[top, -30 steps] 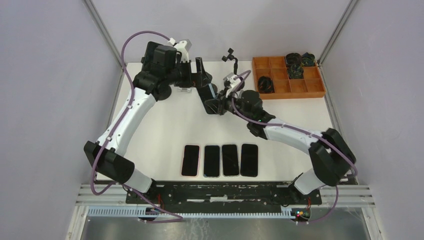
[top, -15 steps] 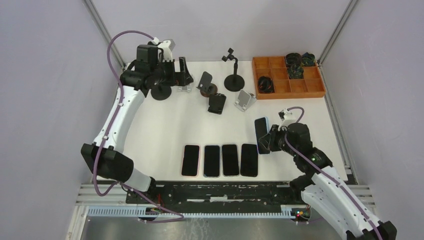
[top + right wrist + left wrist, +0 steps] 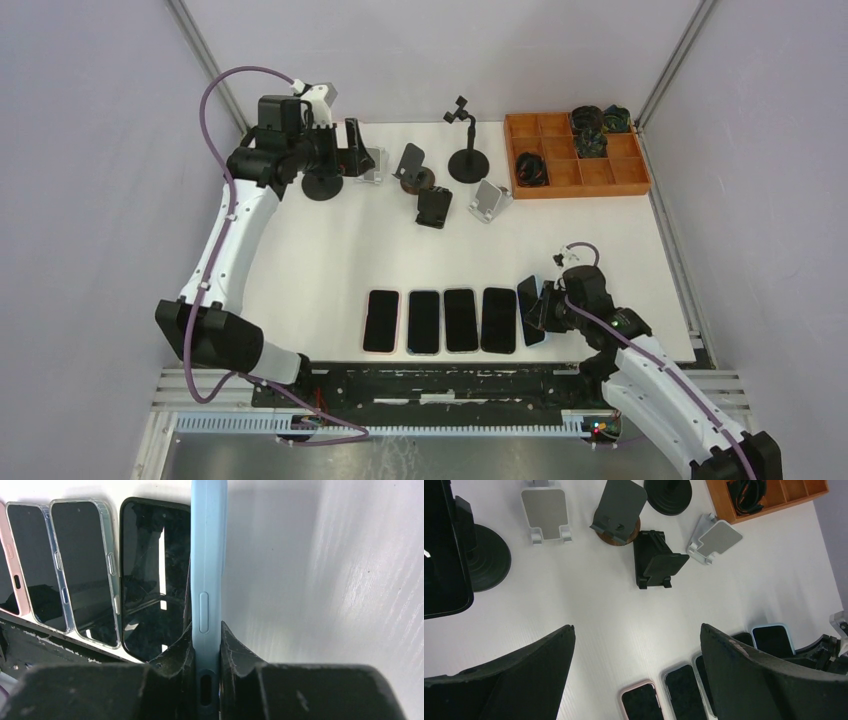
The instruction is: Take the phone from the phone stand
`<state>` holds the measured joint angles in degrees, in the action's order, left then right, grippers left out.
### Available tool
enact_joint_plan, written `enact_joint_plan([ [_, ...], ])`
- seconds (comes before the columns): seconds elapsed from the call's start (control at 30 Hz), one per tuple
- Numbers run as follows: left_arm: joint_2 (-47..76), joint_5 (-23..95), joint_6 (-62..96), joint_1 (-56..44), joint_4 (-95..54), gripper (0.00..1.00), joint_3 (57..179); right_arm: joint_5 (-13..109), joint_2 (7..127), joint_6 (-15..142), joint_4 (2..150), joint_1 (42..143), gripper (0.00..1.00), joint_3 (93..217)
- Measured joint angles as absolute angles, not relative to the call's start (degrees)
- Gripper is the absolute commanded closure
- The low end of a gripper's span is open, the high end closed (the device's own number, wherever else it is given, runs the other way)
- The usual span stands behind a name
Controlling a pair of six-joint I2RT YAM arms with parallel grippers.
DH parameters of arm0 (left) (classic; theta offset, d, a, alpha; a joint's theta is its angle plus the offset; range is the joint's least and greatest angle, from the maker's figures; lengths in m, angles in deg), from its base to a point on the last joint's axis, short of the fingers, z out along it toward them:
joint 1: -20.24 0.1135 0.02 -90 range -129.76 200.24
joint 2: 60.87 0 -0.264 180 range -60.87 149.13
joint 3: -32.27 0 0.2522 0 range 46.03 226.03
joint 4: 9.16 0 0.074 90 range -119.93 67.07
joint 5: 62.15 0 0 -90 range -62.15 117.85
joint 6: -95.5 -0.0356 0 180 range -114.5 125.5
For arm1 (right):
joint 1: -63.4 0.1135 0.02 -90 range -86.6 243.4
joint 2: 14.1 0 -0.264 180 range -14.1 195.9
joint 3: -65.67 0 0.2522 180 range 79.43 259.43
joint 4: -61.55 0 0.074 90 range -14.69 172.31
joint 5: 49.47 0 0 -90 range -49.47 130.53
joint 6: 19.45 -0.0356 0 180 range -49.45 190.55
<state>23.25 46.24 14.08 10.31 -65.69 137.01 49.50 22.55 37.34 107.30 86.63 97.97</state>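
A blue-cased phone (image 3: pixel 207 555) stands on its long edge between the pads of my right gripper (image 3: pixel 206 630), which is shut on it. It hangs just right of a row of several phones (image 3: pixel 440 320) lying flat near the front edge, next to the black-cased one (image 3: pixel 152 580). At the back left my left gripper (image 3: pixel 350 150) is open with nothing between its fingers (image 3: pixel 524 670). Close beside it a dark phone (image 3: pixel 441 555) still sits on a phone stand with a round black base (image 3: pixel 489 557).
Bare stands at the back: a silver one (image 3: pixel 372 165), a dark one on a wooden disc (image 3: pixel 412 165), a black folding one (image 3: pixel 434 207), a second silver one (image 3: pixel 489 200) and a tall clamp stand (image 3: pixel 466 140). An orange compartment tray (image 3: pixel 600 178) is back right.
My right arm drew back from the stands to the front with the blue phone and lowered it beside the row. My left gripper shifted left along the back, staying open.
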Motion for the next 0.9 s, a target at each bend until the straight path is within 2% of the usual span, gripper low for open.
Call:
enact_joint_plan([
  [0.4,22.4,47.9,14.1,10.8,-65.7,0.0,136.6,49.5,19.3,35.7,104.4,84.8,0.99,93.6],
  [0.43,22.4,47.9,14.1,10.8,-65.7,0.0,136.6,49.5,19.3,35.7,104.4,84.7,0.93,93.6],
  [0.53,22.4,47.9,14.1,10.9,-65.7,0.0,136.6,49.5,19.8,35.8,104.3,84.6,0.57,93.6],
  [0.6,22.4,48.0,14.1,10.9,-65.7,0.0,136.6,48.7,20.9,36.3,104.3,84.6,0.46,93.8],
  [0.7,22.4,48.2,14.1,11.3,-65.6,0.0,136.6,45.7,22.7,37.9,105.5,84.5,0.36,95.1],
  [0.9,22.4,49.2,14.1,11.8,-65.7,0.0,136.6,41.2,23.6,39.8,107.8,84.4,0.31,97.5],
])
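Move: The right hand holds the blue-cased phone tilted up, pinched by its right long side; its place on the table is nearly straight below, about 4 cm down and 1 cm back. The black phone lies some 9 cm to the hand's left and the clear-cased phone about 18 cm left, both about 2 cm back and 4 cm below. From the left hand, the laying spot is roughly 23 cm back, 41 cm right and 29 cm down. Still pinching the tilted blue-cased phone, the right hand eases straight down about 1.5 cm towards the bare table just right of the black phone and all but halts there. It then spreads its fingers to about two-thirds open to let go of the phone, while shifting some 3 cm to the right and a little forward, the wrist rolling about 10 degrees so that its left side dips. ##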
